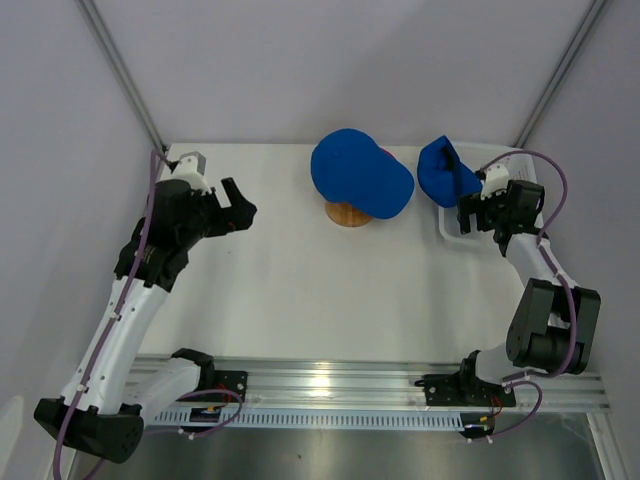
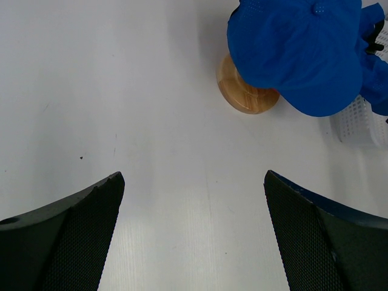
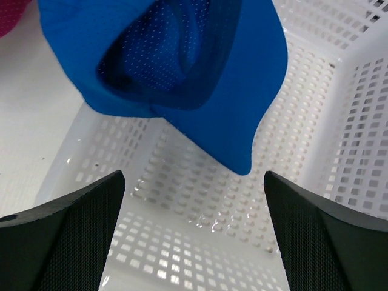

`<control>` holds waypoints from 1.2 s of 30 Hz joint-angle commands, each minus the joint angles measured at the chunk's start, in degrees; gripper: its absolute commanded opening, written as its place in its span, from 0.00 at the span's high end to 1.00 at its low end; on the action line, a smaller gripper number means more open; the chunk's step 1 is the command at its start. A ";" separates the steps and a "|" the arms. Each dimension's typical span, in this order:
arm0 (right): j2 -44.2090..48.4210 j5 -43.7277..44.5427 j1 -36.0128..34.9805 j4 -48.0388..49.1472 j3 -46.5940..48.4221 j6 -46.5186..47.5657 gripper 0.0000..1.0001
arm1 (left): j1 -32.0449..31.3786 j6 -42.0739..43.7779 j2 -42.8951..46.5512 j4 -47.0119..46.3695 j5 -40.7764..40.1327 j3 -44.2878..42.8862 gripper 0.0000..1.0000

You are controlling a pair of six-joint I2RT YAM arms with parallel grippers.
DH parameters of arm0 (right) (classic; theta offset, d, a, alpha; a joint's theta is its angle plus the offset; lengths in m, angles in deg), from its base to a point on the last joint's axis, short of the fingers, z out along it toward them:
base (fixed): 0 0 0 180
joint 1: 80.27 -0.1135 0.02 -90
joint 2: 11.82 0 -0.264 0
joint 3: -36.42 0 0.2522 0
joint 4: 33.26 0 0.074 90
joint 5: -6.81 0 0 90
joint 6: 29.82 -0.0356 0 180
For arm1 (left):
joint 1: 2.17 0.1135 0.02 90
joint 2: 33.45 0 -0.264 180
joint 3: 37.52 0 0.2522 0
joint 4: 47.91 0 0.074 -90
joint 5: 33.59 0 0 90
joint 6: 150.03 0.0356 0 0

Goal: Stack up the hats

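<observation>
A royal blue hat [image 1: 360, 175] sits on top of the wooden stand [image 1: 348, 214] at the back middle, with a sliver of the magenta-pink hat [image 1: 386, 153] showing under it. A second blue hat [image 1: 446, 172] lies tipped over the left wall of the white mesh basket [image 1: 520, 158], its inside facing my right wrist camera [image 3: 182, 66]. My right gripper [image 3: 194, 182] stands open just short of that hat's brim, holding nothing. My left gripper [image 2: 194, 182] is open over the bare table, well left of the stand [image 2: 245, 94] and the hat on it [image 2: 303, 48].
The basket [image 3: 327, 121] stands at the back right by a slanted frame pole [image 1: 560, 70]. Another pole [image 1: 125, 75] rises at the back left. White walls close in the table, and an aluminium rail [image 1: 380, 385] runs along the near edge.
</observation>
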State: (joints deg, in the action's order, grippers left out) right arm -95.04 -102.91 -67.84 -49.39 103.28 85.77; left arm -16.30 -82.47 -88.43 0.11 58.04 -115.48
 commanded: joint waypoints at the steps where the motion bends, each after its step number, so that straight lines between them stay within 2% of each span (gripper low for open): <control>1: -2.20 2.32 0.23 6.59 -0.37 2.80 0.00 | -0.55 -0.06 -0.91 0.10 -0.75 -1.54 0.00; 9: -11.69 6.18 -0.03 5.71 3.76 5.62 0.01 | -1.25 -0.59 -4.78 0.89 -1.36 -3.73 0.00; 15: -14.96 11.72 -1.00 10.01 4.03 6.76 0.24 | -2.30 -0.94 -7.77 2.74 -3.82 -6.28 0.01; 17: -13.21 11.55 -1.00 13.95 2.72 6.94 0.50 | -2.83 -1.03 -8.74 2.92 -4.00 -7.07 0.01; 18: -12.50 11.03 -1.00 15.19 2.27 6.76 0.68 | -3.09 -1.03 -9.09 3.09 -4.09 -7.34 0.01; 20: -10.49 7.62 -0.83 16.17 2.27 5.89 0.81 | -3.62 -1.03 -9.70 2.83 -4.44 -7.69 0.00; 21: -9.78 6.81 -0.82 16.26 2.36 5.27 1.00 | -3.80 -1.12 -10.05 2.74 -4.44 -7.95 0.01; 25: -6.17 -1.88 0.23 15.82 2.79 1.15 1.00 | -4.59 -1.21 -11.29 2.48 -3.83 -8.48 0.00; 29: -3.45 -9.43 1.46 9.69 6.39 -7.19 1.00 | -5.20 -0.68 -12.08 2.92 -2.95 -9.44 0.00; 33: 0.07 -19.36 1.90 4.40 10.44 -20.35 1.00 | -5.73 0.11 -10.77 2.31 -2.07 -8.84 0.01; 36: 2.44 -28.76 1.90 5.79 13.77 -31.17 1.00 | -5.73 0.64 -9.01 1.34 -0.94 -7.87 0.00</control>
State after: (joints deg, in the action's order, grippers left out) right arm -97.08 -117.97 -66.05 -45.00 111.89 68.98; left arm -21.55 -82.86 -100.10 3.35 55.39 -122.17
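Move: The second blue hat leans on the basket's left rim, its middle some 10 cm ahead of the right hand, 4 cm to its left and 6 cm below. The basket's middle is roughly 6 cm ahead, 5 cm to the right and 10 cm below. The stacked hats on the wooden stand are about 6 cm ahead, 24 cm to the left and 4 cm higher. From the left hand, the second blue hat lies some 19 cm ahead, 46 cm right and 20 cm below. The right fingers shut on the near right edge of the second blue hat and keep it pinched: open at first, the hand dips about 8 cm down into the basket, slightly forward and right, closes, then climbs some 15 cm and swings left, its left side rolling up. The empty left hand, still open, drifts a few centimetres right, forward and down. ##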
